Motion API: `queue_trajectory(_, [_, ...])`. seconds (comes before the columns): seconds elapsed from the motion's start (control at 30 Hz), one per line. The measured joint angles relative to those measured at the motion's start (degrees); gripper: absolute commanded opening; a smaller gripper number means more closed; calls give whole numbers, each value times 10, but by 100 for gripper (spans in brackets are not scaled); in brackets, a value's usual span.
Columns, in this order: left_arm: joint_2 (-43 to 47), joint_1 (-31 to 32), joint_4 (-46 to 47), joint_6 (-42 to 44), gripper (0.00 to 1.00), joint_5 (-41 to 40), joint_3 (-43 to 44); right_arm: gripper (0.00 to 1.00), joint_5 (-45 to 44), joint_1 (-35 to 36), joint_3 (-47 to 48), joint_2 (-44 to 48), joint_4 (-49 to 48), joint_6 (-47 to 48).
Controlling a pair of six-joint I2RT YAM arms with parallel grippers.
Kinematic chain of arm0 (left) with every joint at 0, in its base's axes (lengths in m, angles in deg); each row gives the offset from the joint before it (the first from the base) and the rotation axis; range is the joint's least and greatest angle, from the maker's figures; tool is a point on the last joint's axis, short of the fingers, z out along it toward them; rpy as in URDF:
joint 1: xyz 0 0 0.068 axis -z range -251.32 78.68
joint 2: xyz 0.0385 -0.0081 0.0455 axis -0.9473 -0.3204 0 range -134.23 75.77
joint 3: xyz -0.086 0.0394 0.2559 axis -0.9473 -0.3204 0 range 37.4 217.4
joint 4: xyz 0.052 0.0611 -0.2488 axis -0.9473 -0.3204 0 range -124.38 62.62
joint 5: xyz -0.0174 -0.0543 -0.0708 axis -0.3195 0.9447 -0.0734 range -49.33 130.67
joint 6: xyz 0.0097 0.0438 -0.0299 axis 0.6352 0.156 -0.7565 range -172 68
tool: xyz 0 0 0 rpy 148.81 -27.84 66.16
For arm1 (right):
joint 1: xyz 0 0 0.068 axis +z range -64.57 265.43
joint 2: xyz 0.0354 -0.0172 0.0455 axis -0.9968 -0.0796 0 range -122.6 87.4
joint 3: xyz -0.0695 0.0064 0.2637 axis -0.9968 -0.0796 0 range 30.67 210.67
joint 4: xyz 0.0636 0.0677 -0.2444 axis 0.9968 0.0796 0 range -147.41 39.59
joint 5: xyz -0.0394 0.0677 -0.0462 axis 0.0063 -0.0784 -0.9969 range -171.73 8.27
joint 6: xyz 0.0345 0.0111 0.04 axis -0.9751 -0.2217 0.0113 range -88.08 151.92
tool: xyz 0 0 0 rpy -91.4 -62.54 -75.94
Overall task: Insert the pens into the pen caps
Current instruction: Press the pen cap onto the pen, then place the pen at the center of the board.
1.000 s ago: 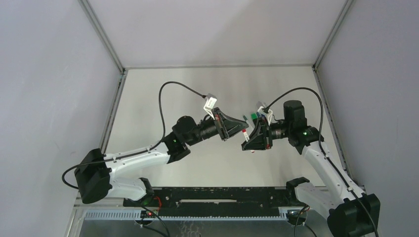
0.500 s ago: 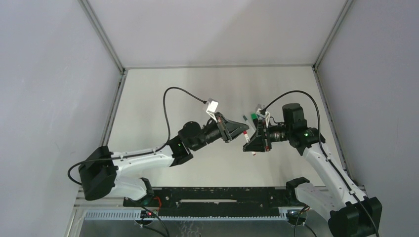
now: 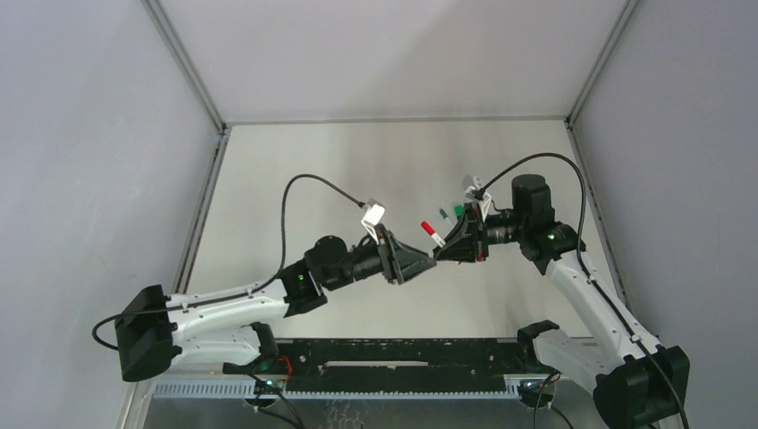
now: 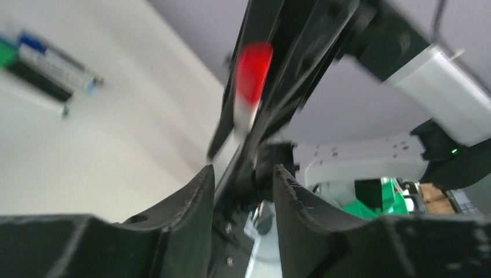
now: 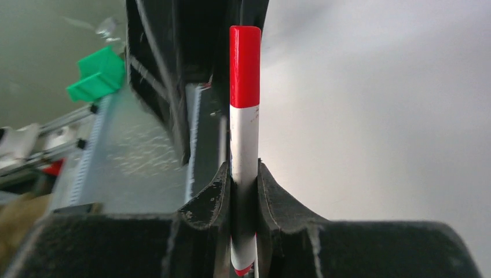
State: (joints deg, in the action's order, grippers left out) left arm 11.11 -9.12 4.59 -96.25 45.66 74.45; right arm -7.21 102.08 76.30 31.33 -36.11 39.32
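My right gripper (image 5: pixel 244 174) is shut on the white barrel of a pen (image 5: pixel 244 136). A red pen cap (image 5: pixel 245 63) sits on the pen's upper end. In the top view this pen (image 3: pixel 433 233) sticks up and to the left out of the right gripper (image 3: pixel 444 251). My left gripper (image 3: pixel 427 264) hangs just left of and below it, open, nothing between its fingers (image 4: pixel 200 188). The red-capped pen (image 4: pixel 251 78) shows blurred beyond them. More pens (image 4: pixel 52 63), one with a blue end and one black with green, lie on the table (image 3: pixel 357 179) behind.
The loose pens (image 3: pixel 450 213) lie just behind the two grippers. A black rail (image 3: pixel 393 353) runs along the near edge between the arm bases. Grey walls close in the table on three sides. A green bin (image 5: pixel 98 72) shows off the table.
My left gripper has opened and pulled back down and to the left. The red cap it brought to the pen now stays on the pen in my right gripper, which rose slightly.
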Motion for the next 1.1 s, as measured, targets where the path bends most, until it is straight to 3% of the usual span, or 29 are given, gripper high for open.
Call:
queue_trajectory(0.2, [72, 14, -108, 3, 71, -61, -34, 0, -50, 3, 27, -4, -13, 55])
queue_trajectory(0.47, [200, 14, -90, 33, 72, -144, -110, 0, -124, 4, 28, -36, -7, 91])
queue_trajectory(0.7, [209, 14, -63, 36, 73, -187, -194, 0, -278, 20, 28, -121, -42, 56])
queue_trajectory(1.1, [213, 14, -14, 30, 73, -214, -227, 2, -540, 71, 64, -338, -37, 0])
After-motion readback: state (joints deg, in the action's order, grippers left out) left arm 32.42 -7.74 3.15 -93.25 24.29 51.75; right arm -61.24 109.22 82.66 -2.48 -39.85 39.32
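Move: The right hand, already gripping the red-capped pen, heads for bare table about 15 cm ahead, 3 cm right and 23 cm below. From this hand, the teal-capped pen lies roughly 15 cm ahead and 8 cm right, the green-capped marker about 15 cm ahead and 12 cm right, both 23 cm down. From the left hand, that bare spot is some 16 cm ahead, 5 cm right and 25 cm below. Right hand lowers the held pen some 19 cm and 15 forward towards the row; left opens, withdraws left-down. ##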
